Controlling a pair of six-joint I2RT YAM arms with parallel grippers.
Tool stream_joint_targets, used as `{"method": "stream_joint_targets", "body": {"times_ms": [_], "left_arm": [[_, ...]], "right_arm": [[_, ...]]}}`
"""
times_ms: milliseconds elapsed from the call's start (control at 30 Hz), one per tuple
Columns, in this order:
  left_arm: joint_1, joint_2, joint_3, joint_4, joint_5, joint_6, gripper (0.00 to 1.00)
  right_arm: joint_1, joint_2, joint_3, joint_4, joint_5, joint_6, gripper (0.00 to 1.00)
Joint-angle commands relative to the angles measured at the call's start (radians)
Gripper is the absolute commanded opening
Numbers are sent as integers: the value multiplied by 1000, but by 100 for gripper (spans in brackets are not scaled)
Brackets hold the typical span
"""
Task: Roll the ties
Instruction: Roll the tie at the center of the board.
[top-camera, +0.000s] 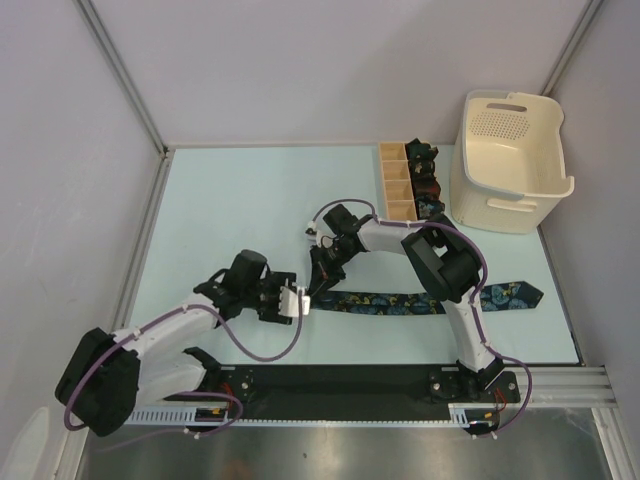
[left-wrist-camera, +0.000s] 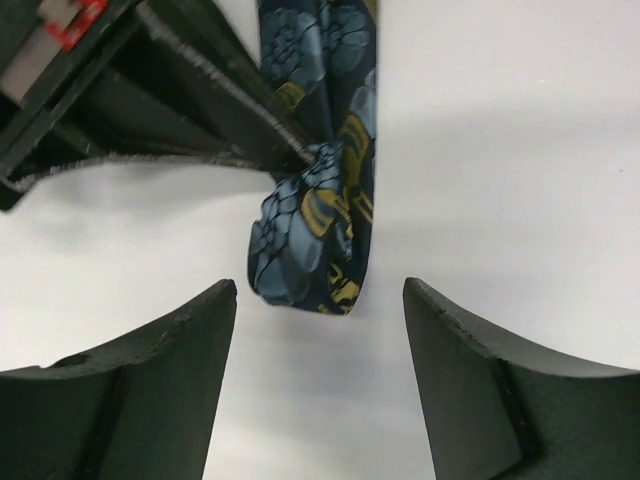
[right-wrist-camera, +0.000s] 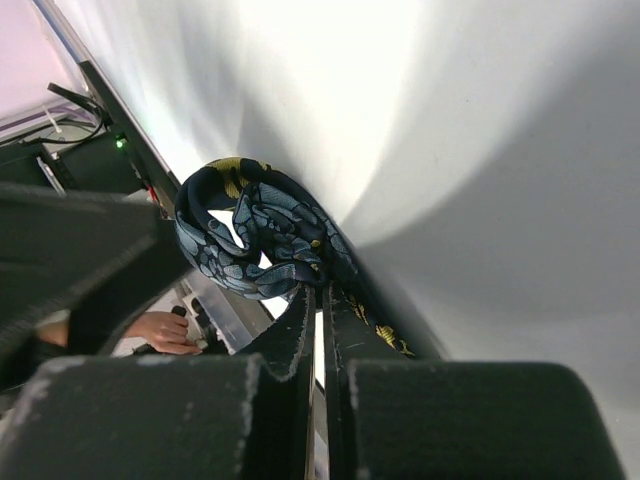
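A navy tie with a blue and yellow floral pattern (top-camera: 400, 302) lies flat across the near table, its pointed wide end (top-camera: 520, 296) to the right. Its narrow left end is curled over into a loose loop (right-wrist-camera: 250, 235). My right gripper (top-camera: 322, 283) is shut on that curled end, its fingertips (left-wrist-camera: 290, 155) pinching the fabric. My left gripper (top-camera: 299, 301) stands open just left of the loop (left-wrist-camera: 310, 230), one finger on each side and neither touching it. Small dark rolled ties (top-camera: 425, 180) sit in the wooden box.
The tan wooden divided box (top-camera: 397, 182) stands at the back right of the mat, with the cream plastic basket (top-camera: 510, 165) right beside it. The black rail (top-camera: 350, 382) with the arm bases runs along the near edge.
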Motion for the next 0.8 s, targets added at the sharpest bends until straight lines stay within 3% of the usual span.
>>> {"method": "stream_joint_targets", "body": {"times_ms": [0,167,467,767], "left_arm": [[85,82,133,-135,93,-138,73],[145,254,276,-199,197,-215,70],[147,315,309,-239,274,-223,67],[106,340,364,-217,300,-293,36]], "right_arm": [[4,-6,26,-23,40,-42,0],[9,-12,14,-29,75,-68,0],[7,-10,-1,-37,111,-75,0],[10,-6,-11,-26,112,-71,0]]}}
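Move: The rolled end of the tie lies about 4 cm to the left hand's right, some 2 cm ahead and 1 cm lower. The right fingers still pinch the tie just beyond, with the roll about 3 cm to their left, 1 cm nearer the base and about level. The unrolled strip runs off to the right, its middle some 34 cm right of the left hand, level with it fore and aft and about 4 cm lower. The left hand arcs about 3 cm forward, then back, turning some 30 degrees, and half-closes around the roll's end. ##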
